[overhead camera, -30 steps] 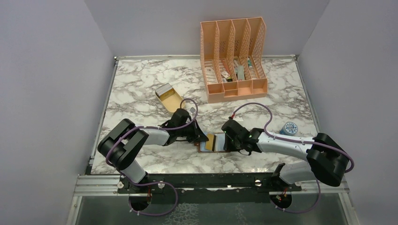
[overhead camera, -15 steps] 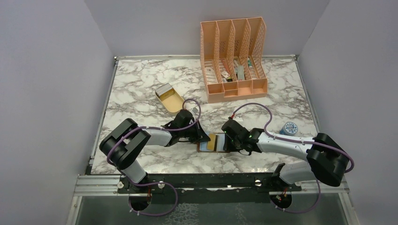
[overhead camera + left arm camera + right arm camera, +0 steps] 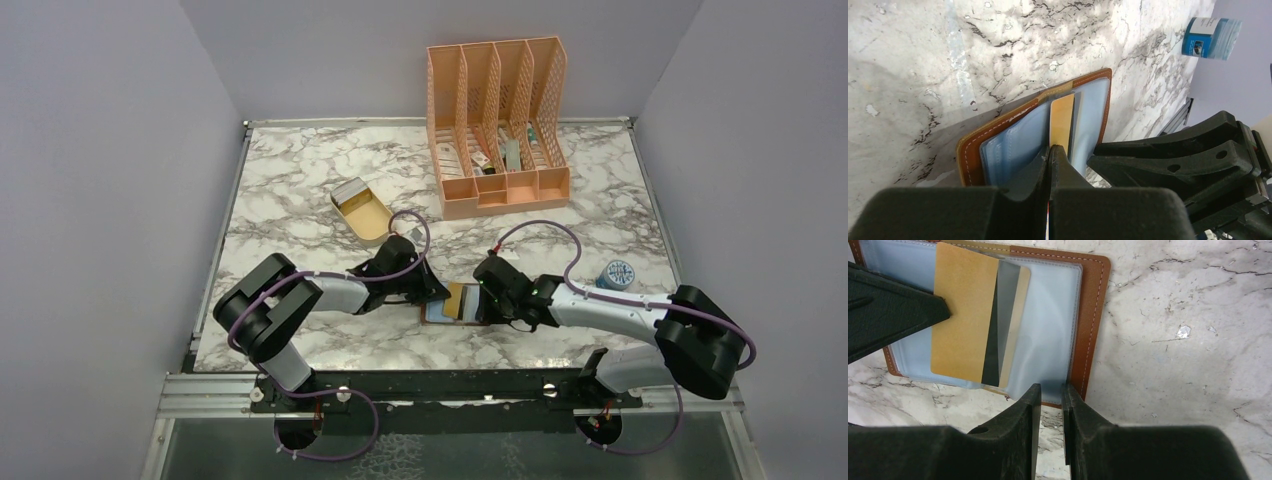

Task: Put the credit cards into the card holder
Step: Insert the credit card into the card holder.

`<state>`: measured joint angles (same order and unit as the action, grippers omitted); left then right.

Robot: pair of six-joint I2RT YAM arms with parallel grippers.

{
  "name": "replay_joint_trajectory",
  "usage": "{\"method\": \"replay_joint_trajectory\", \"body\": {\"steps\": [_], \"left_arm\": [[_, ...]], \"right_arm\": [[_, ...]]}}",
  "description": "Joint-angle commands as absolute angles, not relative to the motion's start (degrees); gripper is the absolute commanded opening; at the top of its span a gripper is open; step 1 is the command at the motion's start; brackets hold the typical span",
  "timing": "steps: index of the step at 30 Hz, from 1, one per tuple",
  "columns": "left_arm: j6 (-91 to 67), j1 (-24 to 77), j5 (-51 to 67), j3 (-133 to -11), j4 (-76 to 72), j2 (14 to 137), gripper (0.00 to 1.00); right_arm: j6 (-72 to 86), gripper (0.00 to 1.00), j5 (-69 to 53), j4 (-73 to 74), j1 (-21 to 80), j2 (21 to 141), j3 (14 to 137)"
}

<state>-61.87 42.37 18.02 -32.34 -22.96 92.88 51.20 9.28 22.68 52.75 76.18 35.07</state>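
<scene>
The card holder lies open on the marble near the front edge, brown leather around pale blue pockets. A gold credit card with a dark stripe lies across it, and its right end sits under the pocket film. My left gripper is shut on the card's left edge. My right gripper stands narrowly open at the holder's near edge, tips touching the leather rim, with bare marble showing between the fingers. In the top view the two grippers face each other over the holder.
A tall peach mesh file organiser stands at the back right. A small beige oval tray lies behind my left arm. A small blue-labelled tub sits on the marble behind the right arm.
My left gripper has slid a little to the right with the gold card, carrying it further over the holder. The right gripper has stayed at the holder's edge.
</scene>
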Motion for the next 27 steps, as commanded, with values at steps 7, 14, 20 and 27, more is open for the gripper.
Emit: {"method": "replay_joint_trajectory", "body": {"steps": [7,14,20,27], "left_arm": [[-62.8,43.4,11.5,-30.4,-22.8,91.2,0.0],[-63.1,45.7,11.6,-31.0,-24.2,92.6,0.0],[-63.5,47.0,11.3,-30.8,-24.3,92.2,0.14],[-62.1,46.9,9.0,-30.8,-23.7,89.8,0.33]], "right_arm": [[52.7,0.22,7.4,21.3,52.8,76.2,34.3],[53.3,0.22,6.3,20.4,52.8,77.2,34.6],[51.4,0.22,6.4,21.7,52.8,76.4,36.4],[48.6,0.26,10.7,27.2,52.8,72.7,39.9]]}}
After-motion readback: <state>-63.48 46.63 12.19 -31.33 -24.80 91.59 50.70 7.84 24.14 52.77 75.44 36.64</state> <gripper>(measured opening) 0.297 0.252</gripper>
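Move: The left fingers, shut, still have hold of the gold credit card near its left edge; the card's middle is about 2 cm to their right and 1 cm lower. The clear pocket in the right half of the card holder is centred some 5 cm to their right, 1 cm back and 2 cm lower. The tan card tray lies about 17 cm ahead, 17 cm to the left and 3 cm lower. From the right hand, the pocket is roughly 4 cm ahead and 1 cm to the left, at about its height. The left hand, after a hint of forward drift, slides the gold card to the right and a little back, about 1.5 cm, pushing it into the mouth of the clear pocket, and its fingers open to about a third as that push ends, letting go of the card. The right hand keeps its slightly parted fingertips at the pocket's near edge while the card goes in, edges half a centimetre left and then rises about 1 cm at the very end. ##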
